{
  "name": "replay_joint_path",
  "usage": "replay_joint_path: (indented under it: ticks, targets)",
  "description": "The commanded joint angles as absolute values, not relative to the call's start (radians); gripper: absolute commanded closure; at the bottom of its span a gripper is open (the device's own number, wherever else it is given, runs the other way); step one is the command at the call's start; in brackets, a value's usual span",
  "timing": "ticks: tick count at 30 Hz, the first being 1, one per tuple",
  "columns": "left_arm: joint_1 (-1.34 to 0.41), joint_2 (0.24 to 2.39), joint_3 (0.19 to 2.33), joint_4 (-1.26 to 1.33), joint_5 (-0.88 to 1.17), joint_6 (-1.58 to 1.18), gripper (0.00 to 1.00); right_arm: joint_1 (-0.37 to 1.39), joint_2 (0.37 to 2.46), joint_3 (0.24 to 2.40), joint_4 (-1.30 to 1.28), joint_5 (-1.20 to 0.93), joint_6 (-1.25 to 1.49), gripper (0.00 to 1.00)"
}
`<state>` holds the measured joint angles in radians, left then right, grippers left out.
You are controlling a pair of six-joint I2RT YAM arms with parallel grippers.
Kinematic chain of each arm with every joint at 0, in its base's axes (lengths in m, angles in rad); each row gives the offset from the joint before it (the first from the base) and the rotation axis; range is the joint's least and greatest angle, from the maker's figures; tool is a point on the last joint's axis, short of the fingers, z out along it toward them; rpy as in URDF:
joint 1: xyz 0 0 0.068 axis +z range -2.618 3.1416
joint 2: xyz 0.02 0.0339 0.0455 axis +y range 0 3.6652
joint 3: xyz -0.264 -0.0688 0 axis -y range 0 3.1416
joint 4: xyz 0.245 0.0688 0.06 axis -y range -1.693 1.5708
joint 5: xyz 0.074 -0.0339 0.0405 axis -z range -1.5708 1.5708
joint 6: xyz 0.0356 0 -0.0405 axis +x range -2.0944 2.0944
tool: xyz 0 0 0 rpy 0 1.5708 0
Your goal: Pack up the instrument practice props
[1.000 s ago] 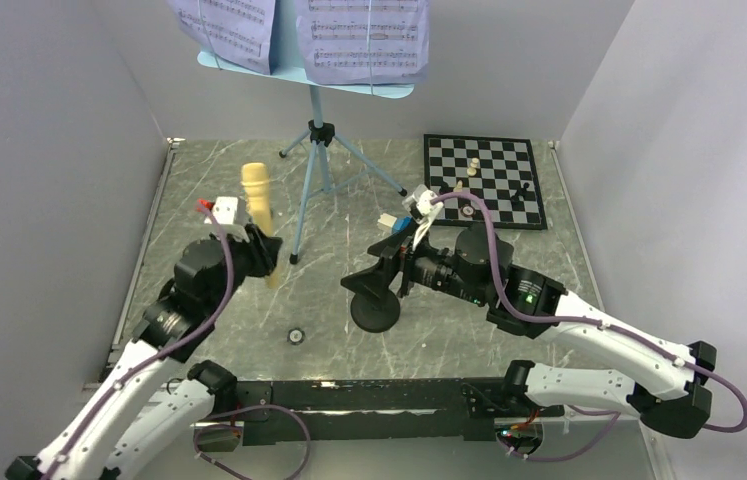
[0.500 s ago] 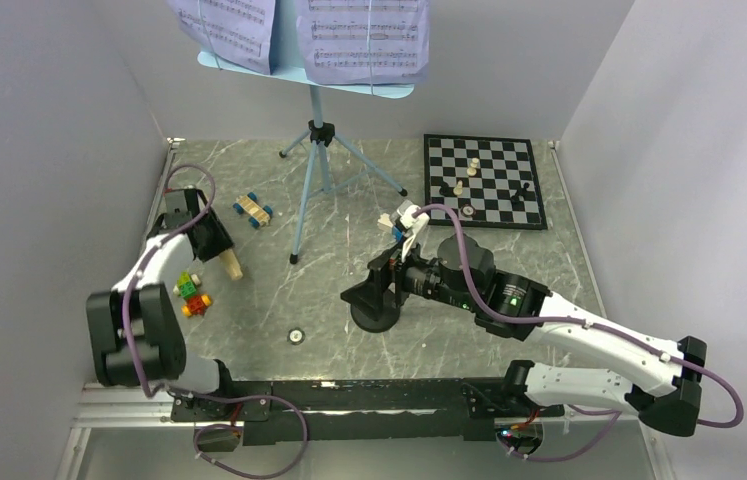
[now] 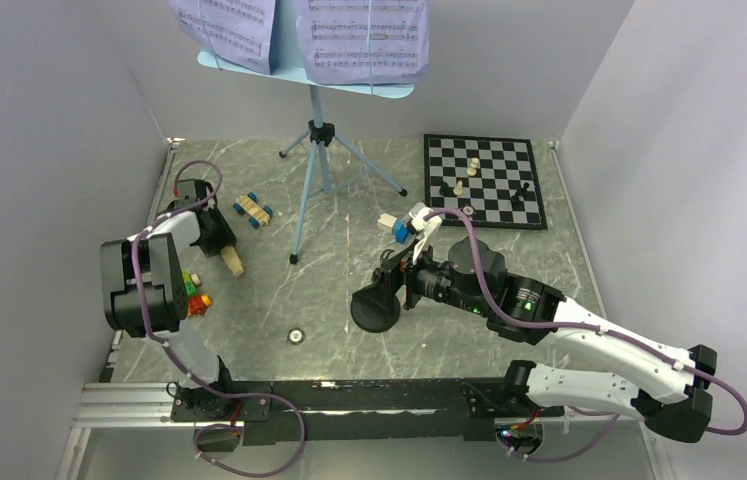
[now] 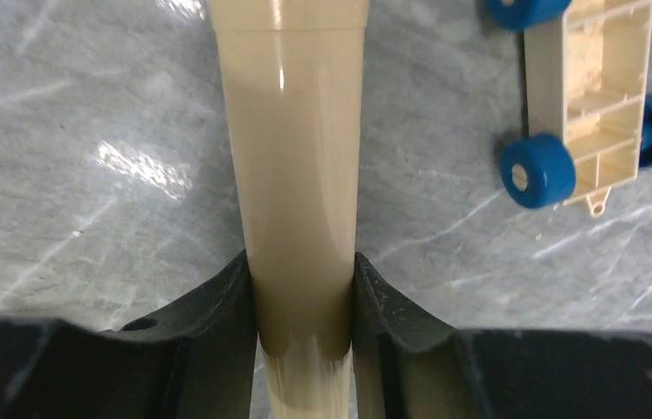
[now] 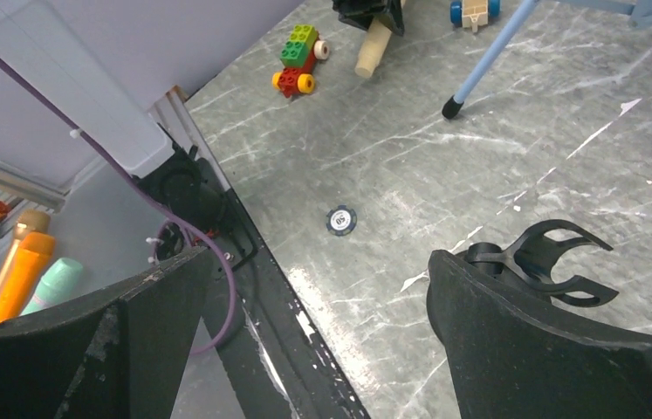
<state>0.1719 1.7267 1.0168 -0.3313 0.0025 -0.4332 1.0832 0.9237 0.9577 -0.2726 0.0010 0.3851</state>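
The tan microphone [image 4: 300, 166] is clamped between the black fingers of my left gripper [image 4: 302, 262], which is shut on it low over the table by the left wall. From above, only the microphone's end [image 3: 233, 263] pokes out of the left gripper [image 3: 215, 236]. The short black mic stand [image 3: 375, 310] stands mid-table. My right gripper [image 3: 387, 284] hovers open right over it. In the right wrist view the stand's clip [image 5: 540, 257] sits just behind the right finger of the open gripper [image 5: 320, 262]. The light-blue music stand [image 3: 311, 180] carries lavender pages [image 3: 367, 38] at the back.
A tan toy car with blue wheels [image 3: 253, 209] lies just right of the left gripper. Coloured blocks [image 3: 192, 295] sit near the left wall. A small round disc [image 3: 296, 336] lies near the front. The chessboard [image 3: 484, 180] with pieces is at the back right, and a blue-white block [image 3: 390, 223] lies mid-table.
The left arm has lowered by the left wall, bringing the microphone down low beside the toy car. The right gripper has shifted slightly right over the mic stand.
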Motion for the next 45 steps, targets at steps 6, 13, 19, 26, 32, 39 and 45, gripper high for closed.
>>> replay_joint_path:
  ticks: [6, 13, 19, 26, 32, 39, 45]
  targets:
    - [0.172, 1.822, 1.172, -0.433, -0.084, -0.436, 0.63, 1.087, 0.923, 1.005, -0.288, 0.036, 0.364, 0.0]
    - [0.172, 1.852, 1.196, -0.46, -0.068, -0.422, 0.54, 1.087, 0.904, 1.014, -0.314, 0.057, 0.351, 0.0]
    - [0.172, 1.835, 1.175, -0.458, -0.078, -0.426, 0.41, 1.087, 0.855, 1.015, -0.355, 0.122, 0.333, 0.0]
    - [0.175, 1.698, 1.191, -0.478, -0.037, -0.454, 0.28, 1.086, 0.856, 1.015, -0.365, 0.119, 0.34, 0.0]
    - [0.163, 1.433, 1.19, -0.474, 0.024, -0.504, 0.11, 1.086, 0.861, 1.015, -0.358, 0.115, 0.345, 0.0]
    - [-0.086, 0.967, 0.889, -0.178, 0.034, -0.529, 0.14, 1.086, 0.822, 0.957, -0.352, 0.184, 0.361, 0.0]
    - [-0.453, 0.695, 0.605, 0.081, 0.013, -0.417, 0.14, 1.086, 0.727, 0.894, -0.399, 0.285, 0.391, 0.0]
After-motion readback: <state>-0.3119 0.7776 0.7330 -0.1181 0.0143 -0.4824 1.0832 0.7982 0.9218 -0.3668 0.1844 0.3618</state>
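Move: Just under the left hand's grip, about 2 cm ahead, 2 cm left and 1 cm down, is the spot of table for the tan microphone it still holds. The toy car lies some 11 cm ahead and 5 cm right of that hand, the toy bricks about 10 cm back and 7 cm left. From the open right hand, the microphone stand is roughly 12 cm straight ahead and its middle 20 cm below; the poker chip is 6 cm ahead, 15 cm left, 29 cm down. Easing the microphone forward and slightly left by about 2 cm, low over the table, the left hand stops, opens its fingers wide and lets go. It then lifts off steeply, some 25 cm, and swings right and somewhat back towards the microphone stand, fingers tilting up nearly 50 degrees. Meanwhile the empty, open right hand drifts about 4 cm right beside the stand, turning slightly clockwise. ##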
